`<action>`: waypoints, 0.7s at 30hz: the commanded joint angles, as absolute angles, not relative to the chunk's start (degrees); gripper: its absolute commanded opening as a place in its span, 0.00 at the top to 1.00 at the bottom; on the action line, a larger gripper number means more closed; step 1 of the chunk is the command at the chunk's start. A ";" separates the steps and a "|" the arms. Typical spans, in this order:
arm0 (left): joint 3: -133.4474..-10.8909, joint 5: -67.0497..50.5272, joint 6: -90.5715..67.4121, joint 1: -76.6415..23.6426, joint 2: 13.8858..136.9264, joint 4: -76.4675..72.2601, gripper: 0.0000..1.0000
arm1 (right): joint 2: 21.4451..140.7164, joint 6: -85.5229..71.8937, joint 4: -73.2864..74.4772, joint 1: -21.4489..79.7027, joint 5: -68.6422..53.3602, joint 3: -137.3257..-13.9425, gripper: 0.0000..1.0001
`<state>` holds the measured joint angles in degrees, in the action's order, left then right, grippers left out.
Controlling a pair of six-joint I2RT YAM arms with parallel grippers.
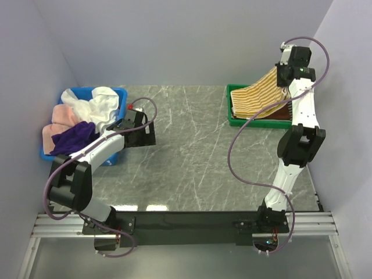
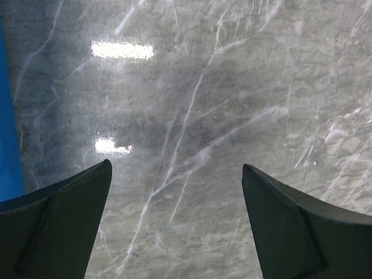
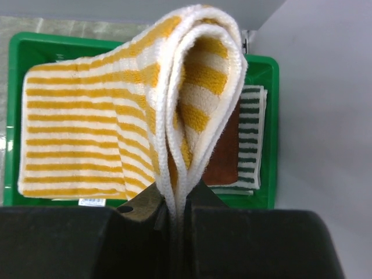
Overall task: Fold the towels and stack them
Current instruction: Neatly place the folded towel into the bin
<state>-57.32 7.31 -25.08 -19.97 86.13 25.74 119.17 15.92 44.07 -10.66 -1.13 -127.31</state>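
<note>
A folded yellow-white striped towel [image 1: 256,97] drapes from my right gripper [image 1: 283,80] down into the green tray [image 1: 250,122] at the back right. In the right wrist view the right gripper [image 3: 177,203] is shut on the yellow-white towel [image 3: 87,133], pinching its white folded edges. Under it in the tray lie a brown towel [image 3: 228,157] and a green-white striped towel [image 3: 251,139]. White [image 1: 96,104], pink [image 1: 58,119] and purple [image 1: 75,136] towels fill the blue bin [image 1: 119,96] at the left. My left gripper [image 1: 139,131] stands open beside that bin, over bare marble [image 2: 177,168].
The grey marble table [image 1: 192,151] spreads between the blue bin and the green tray. White walls stand close on the left, back and right. The blue bin's edge [image 2: 9,116] shows at the left of the left wrist view.
</note>
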 commanded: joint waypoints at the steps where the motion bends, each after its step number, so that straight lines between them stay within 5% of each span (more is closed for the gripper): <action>1: -58.18 6.85 -24.17 -19.95 86.66 24.70 0.01 | 119.44 15.47 38.87 -11.25 -0.09 -123.94 1.00; 18: -58.36 6.59 -23.99 -19.95 87.63 24.79 0.01 | 128.14 15.64 23.83 -11.34 22.75 -111.71 0.83; 21: -58.45 6.50 -23.91 -19.95 87.72 24.87 0.01 | 129.98 15.65 21.63 -11.34 29.08 -111.36 0.62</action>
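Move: The right hand still grips the right end of the folded yellow-striped towel above the green bin, whose middle is about level, 2 cm left and some 20 cm down. In the bin the brown towel lies level, 3 cm left and 21 cm below, over the green-striped towel, level, 1 cm left, 22 cm below. From the idle left hand the green bin is roughly 19 cm ahead, 50 cm right and 4 cm down. The right hand lowers the towel end some 15 cm into the bin, veering about 7 cm right, fingers starting to open. ##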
